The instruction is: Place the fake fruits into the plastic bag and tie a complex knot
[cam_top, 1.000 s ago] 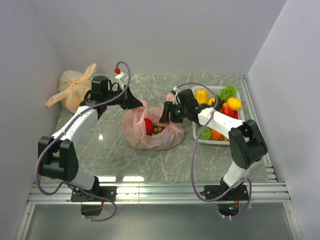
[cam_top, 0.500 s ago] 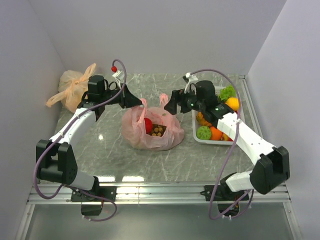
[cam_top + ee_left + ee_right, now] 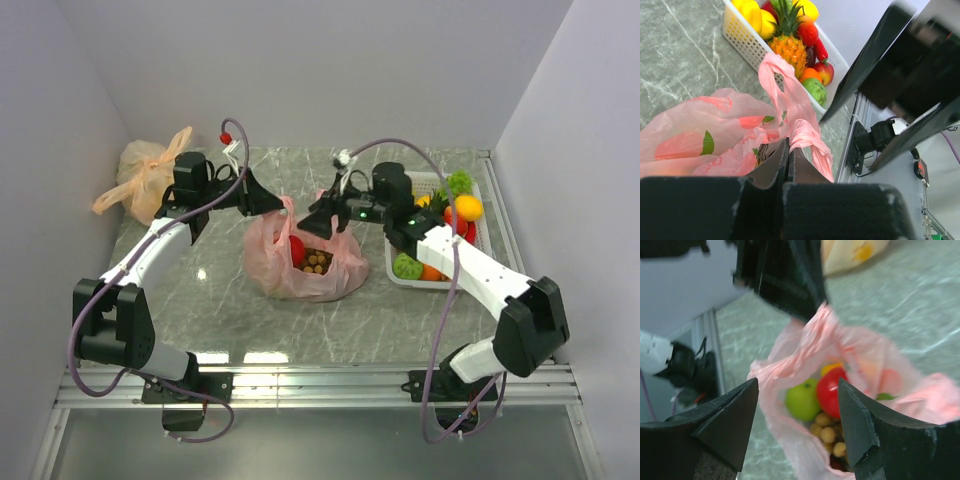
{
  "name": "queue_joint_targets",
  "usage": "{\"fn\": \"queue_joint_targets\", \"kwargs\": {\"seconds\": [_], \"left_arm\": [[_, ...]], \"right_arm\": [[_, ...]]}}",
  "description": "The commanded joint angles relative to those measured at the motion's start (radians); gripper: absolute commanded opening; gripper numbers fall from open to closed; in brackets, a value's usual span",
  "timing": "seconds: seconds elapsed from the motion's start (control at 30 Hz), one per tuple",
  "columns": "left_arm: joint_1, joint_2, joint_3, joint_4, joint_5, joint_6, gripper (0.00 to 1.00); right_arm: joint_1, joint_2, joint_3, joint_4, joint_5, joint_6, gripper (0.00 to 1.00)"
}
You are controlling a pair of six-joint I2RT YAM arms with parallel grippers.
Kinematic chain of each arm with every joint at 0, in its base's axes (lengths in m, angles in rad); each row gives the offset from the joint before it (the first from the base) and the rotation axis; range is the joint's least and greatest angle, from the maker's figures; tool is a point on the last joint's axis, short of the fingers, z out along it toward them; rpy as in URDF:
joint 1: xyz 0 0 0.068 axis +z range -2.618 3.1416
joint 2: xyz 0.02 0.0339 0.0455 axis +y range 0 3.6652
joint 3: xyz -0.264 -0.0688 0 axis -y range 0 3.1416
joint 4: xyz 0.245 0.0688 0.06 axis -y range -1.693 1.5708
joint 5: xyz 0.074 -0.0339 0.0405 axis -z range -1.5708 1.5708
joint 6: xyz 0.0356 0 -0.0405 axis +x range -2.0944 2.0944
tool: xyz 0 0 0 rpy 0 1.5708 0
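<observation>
The pink plastic bag (image 3: 300, 262) sits mid-table with its mouth open. Inside it lie fake fruits: a red one (image 3: 832, 390), a green apple (image 3: 802, 400) and a tan berry bunch (image 3: 827, 432). My left gripper (image 3: 272, 200) is shut on the bag's left handle loop (image 3: 807, 137) and holds it up. Above the mouth on the right side hovers my right gripper (image 3: 320, 222), its jaws open and nothing between them. More fake fruits, among them a pineapple (image 3: 789, 47), fill the white basket (image 3: 747, 42) at the right.
A pale orange knotted bag (image 3: 145, 180) rests in the back left corner. The bag's other handle loop (image 3: 777, 80) stands up loose. Walls close the table on the left, back and right.
My right arm swung its elbow outward, and its gripper rose, then shifted left over the bag's mouth. The left gripper kept its hold on the handle.
</observation>
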Motion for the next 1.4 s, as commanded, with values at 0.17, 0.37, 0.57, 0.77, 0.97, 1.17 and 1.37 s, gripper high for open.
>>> {"fn": "queue_joint_targets", "kwargs": {"seconds": [0.17,0.37,0.57,0.77,0.97,1.17,1.37], "left_arm": [[0.008,-0.037,-0.013,0.064,0.006,-0.015,0.04],[0.007,-0.040,-0.013,0.032,-0.012,0.018,0.08],[0.002,-0.061,-0.004,-0.030,-0.017,0.086,0.14],[-0.001,-0.083,-0.004,-0.085,-0.025,0.150,0.16],[-0.016,-0.101,0.053,-0.278,-0.099,0.375,0.38],[-0.106,-0.113,0.137,-0.412,-0.319,0.656,0.57],[-0.217,-0.119,0.156,-0.413,-0.454,0.825,0.59]], "right_arm": [[0.074,0.049,0.009,0.030,-0.050,0.048,0.74],[0.109,0.096,0.011,0.108,-0.046,0.071,0.66],[0.109,0.165,0.075,0.050,0.018,0.052,0.54],[0.108,0.161,0.065,0.035,0.087,0.049,0.36],[0.091,0.159,0.071,0.044,0.049,0.071,0.00],[0.091,0.148,0.065,0.039,-0.014,0.055,0.00],[0.092,0.153,0.078,0.018,-0.034,0.045,0.00]]}}
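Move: The pink handle strip hangs from the left gripper's shut tips. The part to take lies about 5 cm left of the open right hand, 1 cm back and 6 cm below it; from the left hand that spot is 4 cm back, 1 cm right and 4 cm down. From the right hand, the red fruit in the bag is roughly 3 cm left, 2 cm back and 21 cm down, and the brown fruits are some 4 cm straight back and 22 cm down. Swing the right gripper back and left towards the strip, then sink it about 7 cm in all while easing forward again, and shut its fingers on the strip just under the left tips. Hold the left hand nearly in place, open it past half around the strip, then dip its fingers some 25 degrees with a similar roll. ##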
